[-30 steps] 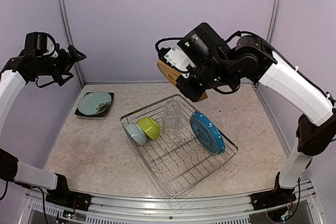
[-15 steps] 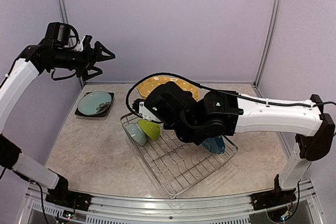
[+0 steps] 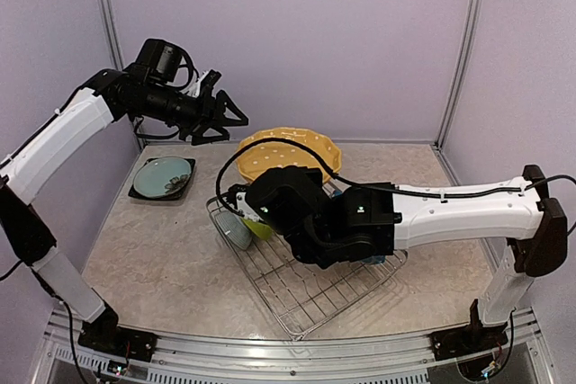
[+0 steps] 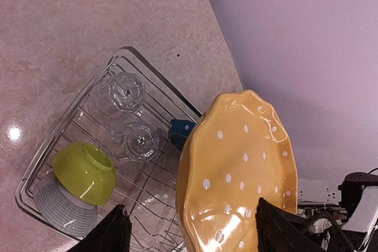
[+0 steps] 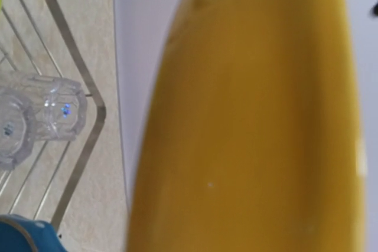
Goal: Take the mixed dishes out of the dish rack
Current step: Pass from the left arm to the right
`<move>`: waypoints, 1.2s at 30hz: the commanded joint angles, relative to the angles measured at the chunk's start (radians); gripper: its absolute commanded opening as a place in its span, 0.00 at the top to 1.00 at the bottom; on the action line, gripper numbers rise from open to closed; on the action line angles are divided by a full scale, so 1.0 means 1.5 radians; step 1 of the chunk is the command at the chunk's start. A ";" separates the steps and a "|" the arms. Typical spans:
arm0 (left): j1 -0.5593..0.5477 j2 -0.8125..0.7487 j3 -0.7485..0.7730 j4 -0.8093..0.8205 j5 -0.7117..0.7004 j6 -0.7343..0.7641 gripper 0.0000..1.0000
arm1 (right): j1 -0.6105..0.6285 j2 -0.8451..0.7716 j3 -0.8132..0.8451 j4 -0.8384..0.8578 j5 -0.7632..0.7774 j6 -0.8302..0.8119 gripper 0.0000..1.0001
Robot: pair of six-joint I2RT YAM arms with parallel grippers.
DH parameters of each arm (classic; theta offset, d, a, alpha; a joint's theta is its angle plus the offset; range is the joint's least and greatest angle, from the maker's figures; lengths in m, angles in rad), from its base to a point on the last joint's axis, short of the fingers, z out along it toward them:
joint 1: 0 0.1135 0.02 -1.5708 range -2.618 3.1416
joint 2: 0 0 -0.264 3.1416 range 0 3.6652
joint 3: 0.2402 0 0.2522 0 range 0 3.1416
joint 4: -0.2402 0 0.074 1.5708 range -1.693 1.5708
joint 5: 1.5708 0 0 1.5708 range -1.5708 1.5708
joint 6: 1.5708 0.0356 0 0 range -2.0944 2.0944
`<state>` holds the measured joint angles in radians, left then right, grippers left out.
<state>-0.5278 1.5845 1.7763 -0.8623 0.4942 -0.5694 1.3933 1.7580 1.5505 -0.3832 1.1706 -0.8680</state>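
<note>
The orange-dotted plate [image 3: 288, 155] hangs tilted in the air above the far side of the dish rack [image 3: 297, 308]. It fills the right wrist view [image 5: 248, 122], and my right gripper is shut on it, its fingers hidden behind the plate. My left gripper [image 3: 229, 123] is open just left of the plate. In the left wrist view the plate [image 4: 236, 169] lies between the two black fingertips [image 4: 115, 231], apart from both. In the rack are a lime bowl [image 4: 85, 172], a pale-blue bowl [image 4: 59, 205], two clear glasses [image 4: 126, 91] [image 4: 140, 141] and a blue-dotted plate [image 4: 182, 129].
A pale teal plate [image 3: 163, 175] rests on the black square plate [image 3: 139, 193] at the far left of the table. My right arm [image 3: 432, 209] stretches low across the rack. Purple walls and corner posts [image 3: 108, 33] close in the back and sides.
My right arm has swung down across the rack, turning the orange-dotted plate nearly in place. My left arm has reached right to the plate, its jaws narrowing somewhat.
</note>
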 commanded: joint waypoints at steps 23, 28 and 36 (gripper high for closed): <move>-0.040 0.074 0.047 -0.052 0.052 0.009 1.00 | 0.011 -0.027 -0.018 0.136 0.073 -0.035 1.00; -0.020 0.060 0.032 -0.019 0.083 -0.024 1.00 | 0.010 -0.030 -0.019 0.115 0.075 -0.010 0.85; 0.034 0.022 -0.015 0.057 0.134 -0.088 1.00 | 0.010 -0.039 -0.022 0.092 0.072 0.021 0.36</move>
<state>-0.5171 1.6932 1.7687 -0.9081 0.5957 -0.6308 1.4033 1.7416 1.5135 -0.2592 1.2530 -0.8848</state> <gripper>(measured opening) 0.105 0.577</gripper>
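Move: Some 13 cm to the left hand's right, level with it fore and aft and about 5 cm lower, is the middle of the yellow plate; below sit the green bowl (2 cm back, 3 cm right, 26 cm down) and the glasses (5 cm ahead, 14 cm right, equally low). The right hand holds the plate's near rim, its middle about 10 cm ahead, 3 cm left and 2 cm lower; from that hand the blue plate is 4 cm ahead, 16 cm right, 20 cm down. Easing about 3 cm right and as far down, the left hand brings its half-open fingers to the yellow plate's left rim and pinches it shut between them. The right hand stays nearly in place, keeping its hold until the left has closed, then opens about a third of its range; meanwhile the left hand sinks a little more, drifts back left and tips roughly 10 degrees. ##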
